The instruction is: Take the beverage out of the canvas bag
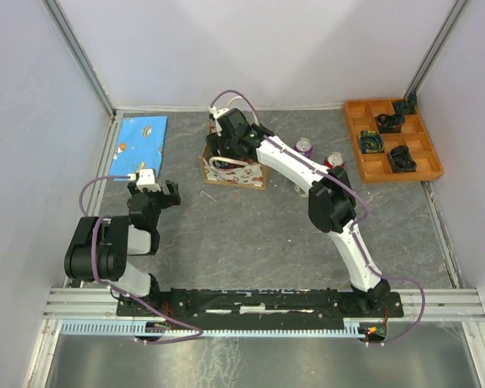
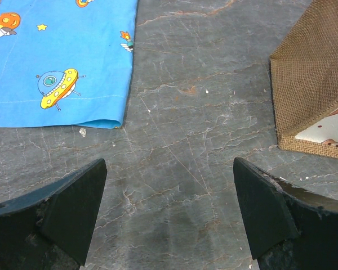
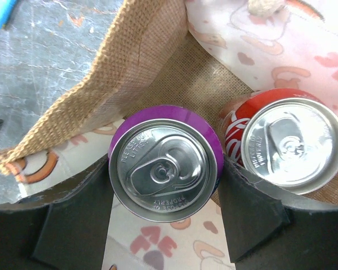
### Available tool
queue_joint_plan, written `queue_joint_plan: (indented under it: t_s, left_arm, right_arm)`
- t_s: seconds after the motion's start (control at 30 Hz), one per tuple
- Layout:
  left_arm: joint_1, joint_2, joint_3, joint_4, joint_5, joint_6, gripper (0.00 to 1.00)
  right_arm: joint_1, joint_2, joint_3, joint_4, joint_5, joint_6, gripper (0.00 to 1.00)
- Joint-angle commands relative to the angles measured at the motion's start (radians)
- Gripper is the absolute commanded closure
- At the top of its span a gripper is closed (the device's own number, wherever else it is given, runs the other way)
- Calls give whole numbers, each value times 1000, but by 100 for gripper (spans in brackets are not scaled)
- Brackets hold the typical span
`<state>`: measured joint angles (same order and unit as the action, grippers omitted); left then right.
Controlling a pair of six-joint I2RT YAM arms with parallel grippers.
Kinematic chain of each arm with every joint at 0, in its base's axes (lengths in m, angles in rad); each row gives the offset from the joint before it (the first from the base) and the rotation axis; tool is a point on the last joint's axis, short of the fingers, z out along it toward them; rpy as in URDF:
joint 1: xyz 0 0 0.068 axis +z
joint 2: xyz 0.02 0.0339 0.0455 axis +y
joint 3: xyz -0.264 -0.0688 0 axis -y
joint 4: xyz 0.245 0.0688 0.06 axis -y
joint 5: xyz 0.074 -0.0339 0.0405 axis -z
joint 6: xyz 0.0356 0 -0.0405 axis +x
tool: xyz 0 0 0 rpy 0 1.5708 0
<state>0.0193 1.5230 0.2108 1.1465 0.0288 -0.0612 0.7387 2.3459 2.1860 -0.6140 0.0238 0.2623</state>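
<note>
The canvas bag [image 1: 236, 168] stands at the back middle of the table, tan with white patterned sides. My right gripper [image 1: 229, 139] reaches down into it. In the right wrist view the fingers of my right gripper [image 3: 166, 171] press on both sides of a purple can [image 3: 166, 169], seen from the top inside the bag [image 3: 152, 50]. A red can [image 3: 290, 143] stands beside it in the bag, to the right. My left gripper [image 2: 169, 185] is open and empty over bare table, left of the bag's burlap corner [image 2: 310, 73].
A second purple can [image 1: 305, 147] and a second red can [image 1: 334, 160] stand on the table right of the bag. An orange compartment tray [image 1: 364, 166] with dark parts is at the back right. A blue patterned cloth [image 1: 141, 139] lies at the back left.
</note>
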Motion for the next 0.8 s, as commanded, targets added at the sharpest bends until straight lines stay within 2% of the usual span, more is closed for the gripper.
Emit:
queue_joint_plan:
  t_s: [0.0,0.37,0.6,0.77]
  left_arm:
    - [-5,-5,22,35,-9,43,1]
    - [-4,-5,22,35,-9,44,1]
    - [-4,-6,22,35,-9,43,1]
    - [-4,-5,22,35,-9,43,1]
  right_arm:
    - [-10,-167,62,131,-52,17,100]
    - [-23,-281,44,184,-42,2,100]
    - [-24,-452,-101,301,99,-87,100]
    - [-29,-552,-160,282,216,-176,100]
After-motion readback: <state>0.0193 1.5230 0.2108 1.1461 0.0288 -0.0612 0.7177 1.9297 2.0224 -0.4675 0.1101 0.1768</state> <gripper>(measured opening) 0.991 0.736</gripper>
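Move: My right hand already grips a purple can, still partly in the canvas bag, whose middle is about 3 cm right, 2 cm ahead and 5 cm lower. The bag's red can is 4 cm ahead, 4 cm right. Outside stand a purple can some 21 cm right and 2 cm ahead, a red one 30 cm right and 2 cm back, and the glass bottle 22 cm right, 7 cm back, all about 5 cm lower. From my left hand, the standing purple can is some 43 cm right, 10 cm ahead, about level. I keep my pinch around the upper part of the purple can and raise my right hand almost straight up out of the canvas bag, about 20 cm and gathering speed. Near the top I begin to swing right, some 5 cm, while the wrist tilts by 20-odd degrees so the fingers point less steeply down. ##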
